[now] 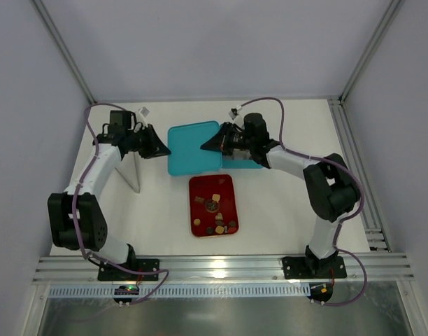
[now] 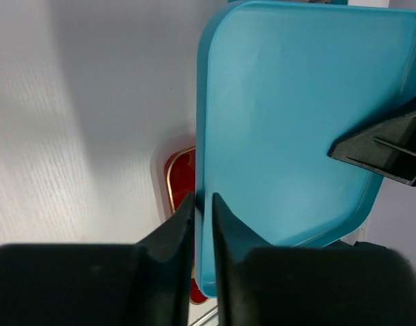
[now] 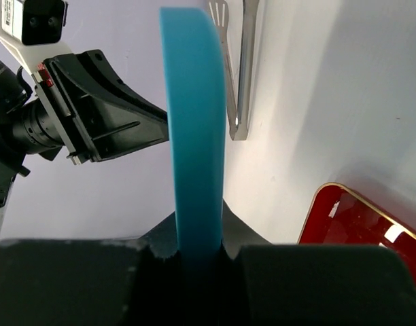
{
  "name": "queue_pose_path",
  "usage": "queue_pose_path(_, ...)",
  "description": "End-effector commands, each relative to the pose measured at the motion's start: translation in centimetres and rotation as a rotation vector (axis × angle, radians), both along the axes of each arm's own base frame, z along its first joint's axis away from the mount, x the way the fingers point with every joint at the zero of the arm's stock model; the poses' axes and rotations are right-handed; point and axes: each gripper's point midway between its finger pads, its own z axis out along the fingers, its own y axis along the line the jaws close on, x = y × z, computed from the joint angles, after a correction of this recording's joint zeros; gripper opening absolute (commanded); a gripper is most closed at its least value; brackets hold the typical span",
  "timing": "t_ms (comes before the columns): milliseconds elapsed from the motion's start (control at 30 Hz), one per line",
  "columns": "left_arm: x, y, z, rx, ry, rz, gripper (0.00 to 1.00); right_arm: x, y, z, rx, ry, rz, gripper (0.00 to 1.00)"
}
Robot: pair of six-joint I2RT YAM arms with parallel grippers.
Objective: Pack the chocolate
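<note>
The chocolate (image 1: 212, 204), several small brown, tan and cream pieces, lies on the red tray (image 1: 198, 187) at the table's middle. Behind it a flat teal lid (image 1: 193, 143) hangs between both arms. My left gripper (image 1: 166, 150) is shut on its left rim, the rim pinched between the fingers (image 2: 202, 197). My right gripper (image 1: 204, 146) is shut on the opposite side; in the right wrist view the teal lid (image 3: 193, 122) shows edge-on, rising out of the gripper (image 3: 200, 214). A corner of the red tray (image 3: 357, 224) shows on the right there, and below the teal lid (image 2: 296, 122) in the left wrist view.
A second teal piece (image 1: 247, 163) lies on the table under my right wrist. Metal tongs (image 1: 133, 171) lie left of the red tray, and the same tongs (image 3: 238, 68) show beyond the lid. White enclosure walls and aluminium posts ring the table.
</note>
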Motion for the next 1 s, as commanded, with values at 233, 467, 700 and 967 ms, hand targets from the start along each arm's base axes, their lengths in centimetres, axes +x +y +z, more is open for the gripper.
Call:
queue_pose_path(233,-0.7,-0.8,8.9,0.053,-0.303,-0.021,0.68,-1.5,-2.9,4.7,0.008,-0.032,-0.083,0.04)
queue_pose_path(467,-4.5,-5.2,15.5,0.268,-0.676,-0.132,0.73,-1.2,-7.2,4.5,-0.082,0.057,-0.176,0.04)
queue_pose_path(700,-10.5,-11.0,17.8,0.435,-1.012,-0.249,0.75,-1.7,-11.9,5.4,-0.182,0.141,-0.240,0.04)
queue_pose_path(967,-12.9,-15.9,16.8,0.721,-1.243,-0.282,0.77,-1.7,-13.8,8.1,-0.228,0.146,-0.262,0.04)
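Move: The right hand holds the chocolate box's lid deep at its right edge, with the lid's middle some 4 cm to this hand's left. The open box lies about 13 cm farther out and 14 cm to its right, roughly 16 cm below; the red tray lies about 13 cm back, 2 cm right and 18 cm below. For the left hand, at the lid's left edge, the lid's middle is about 8 cm right, the box 13 cm ahead and 26 cm right. The left fingers open wide at the lid's left edge and come free as that hand rises about 15 cm, swinging back and some 16 cm right to above the red tray, while its wrist rolls strongly and the fingers lift to nearly level. The right hand keeps its grip and alone carries the lid about 14 cm right towards the box, ending some 4 cm higher and turning roughly 25 degrees, clockwise with the fingertips dipping. ##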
